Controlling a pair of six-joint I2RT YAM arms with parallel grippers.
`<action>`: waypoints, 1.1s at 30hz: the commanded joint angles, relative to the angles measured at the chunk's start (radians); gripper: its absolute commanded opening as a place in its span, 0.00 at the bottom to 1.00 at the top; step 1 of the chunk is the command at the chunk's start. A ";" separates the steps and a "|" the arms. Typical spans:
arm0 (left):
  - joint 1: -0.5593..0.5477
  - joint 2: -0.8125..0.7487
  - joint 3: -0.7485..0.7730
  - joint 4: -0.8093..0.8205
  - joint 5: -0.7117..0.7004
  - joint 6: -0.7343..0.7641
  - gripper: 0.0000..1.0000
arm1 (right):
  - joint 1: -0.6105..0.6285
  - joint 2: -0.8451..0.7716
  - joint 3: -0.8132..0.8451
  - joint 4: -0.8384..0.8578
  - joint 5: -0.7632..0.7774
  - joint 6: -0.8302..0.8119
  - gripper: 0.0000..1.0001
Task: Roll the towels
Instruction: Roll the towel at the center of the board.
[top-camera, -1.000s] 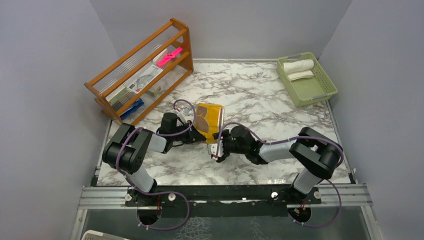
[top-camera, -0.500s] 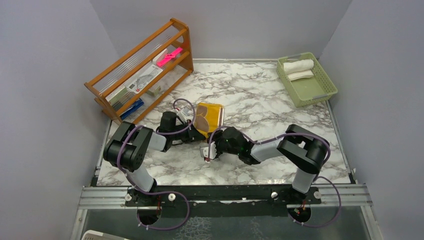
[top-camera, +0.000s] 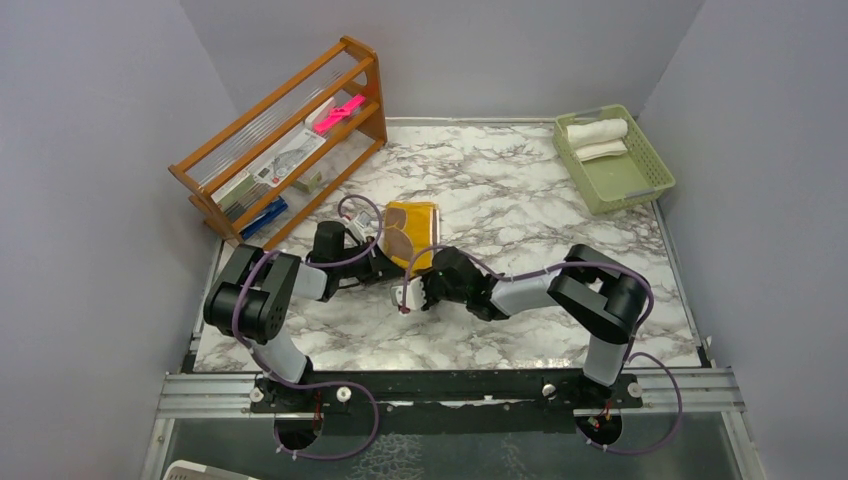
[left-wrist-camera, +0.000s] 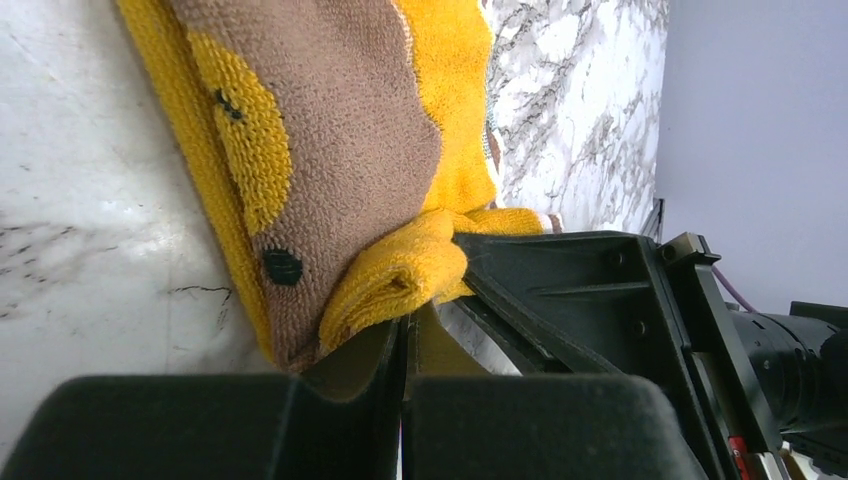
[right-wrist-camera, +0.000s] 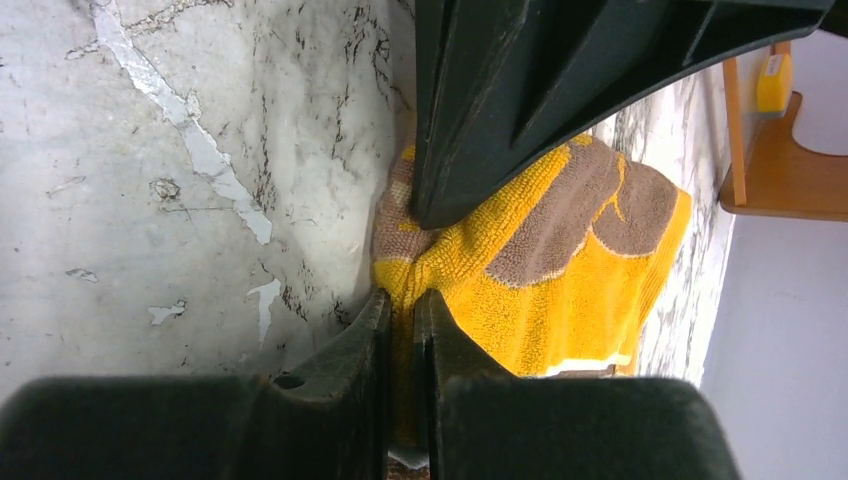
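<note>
The mustard-yellow towel (top-camera: 414, 222) with a brown cartoon face lies mid-table, folded into a small pad. Its near corner is curled up into a fold (left-wrist-camera: 400, 275). My left gripper (top-camera: 386, 260) (left-wrist-camera: 405, 322) is shut with that fold pinched at its tips. From the right, my right gripper (top-camera: 410, 293) (right-wrist-camera: 402, 298) has its jaws shut on the towel's (right-wrist-camera: 560, 300) near edge, and yellow cloth shows in the narrow gap between the fingers. The two grippers nearly touch. A cream-white towel (top-camera: 597, 131) lies rolled in the green basket (top-camera: 640, 185).
A wooden rack (top-camera: 285, 135) holding a pink item and small tools stands at the back left, close behind the left arm. The green basket sits in the back right corner. Grey walls enclose the marble table (top-camera: 520, 210) on three sides.
My right gripper slid left to the towel's near edge and closed on it. The left arm and the towel shifted slightly left and back.
</note>
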 joint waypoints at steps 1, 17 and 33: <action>0.016 -0.065 0.013 -0.003 0.016 0.004 0.00 | -0.001 0.045 -0.008 -0.211 -0.016 0.071 0.06; 0.059 -0.460 0.010 -0.289 -0.095 -0.009 0.00 | -0.074 -0.072 0.224 -0.580 -0.440 0.597 0.08; 0.073 -0.658 -0.051 -0.343 -0.055 0.013 0.00 | -0.280 0.099 0.269 -0.407 -1.036 1.359 0.01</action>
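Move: The right hand already pinches the near edge of the folded yellow-and-brown towel; the towel's middle lies roughly 7 cm ahead of it and 1 cm to its left. The left hand's shut tips are at the near-left corner, the towel's middle about 7 cm ahead and 2 cm to the right. The wooden rack stands some 23 cm to the left of the left hand and 23 cm ahead, and the green basket about 38 cm to the right of the right hand and 23 cm ahead. The right hand keeps its pinch on the towel's near edge and turns it over: the wrist rolls some 80 degrees, fingers swinging from forward-left through down to back-left, while it first stays nearly in place, then drags the edge back about 7 cm over the bare board and finally lifts it some 5 cm. The left hand, still shut, comes clear of the near-left corner, rising steeply by about 12 cm and then easing left a few centimetres, tipping its fingers up a little. ##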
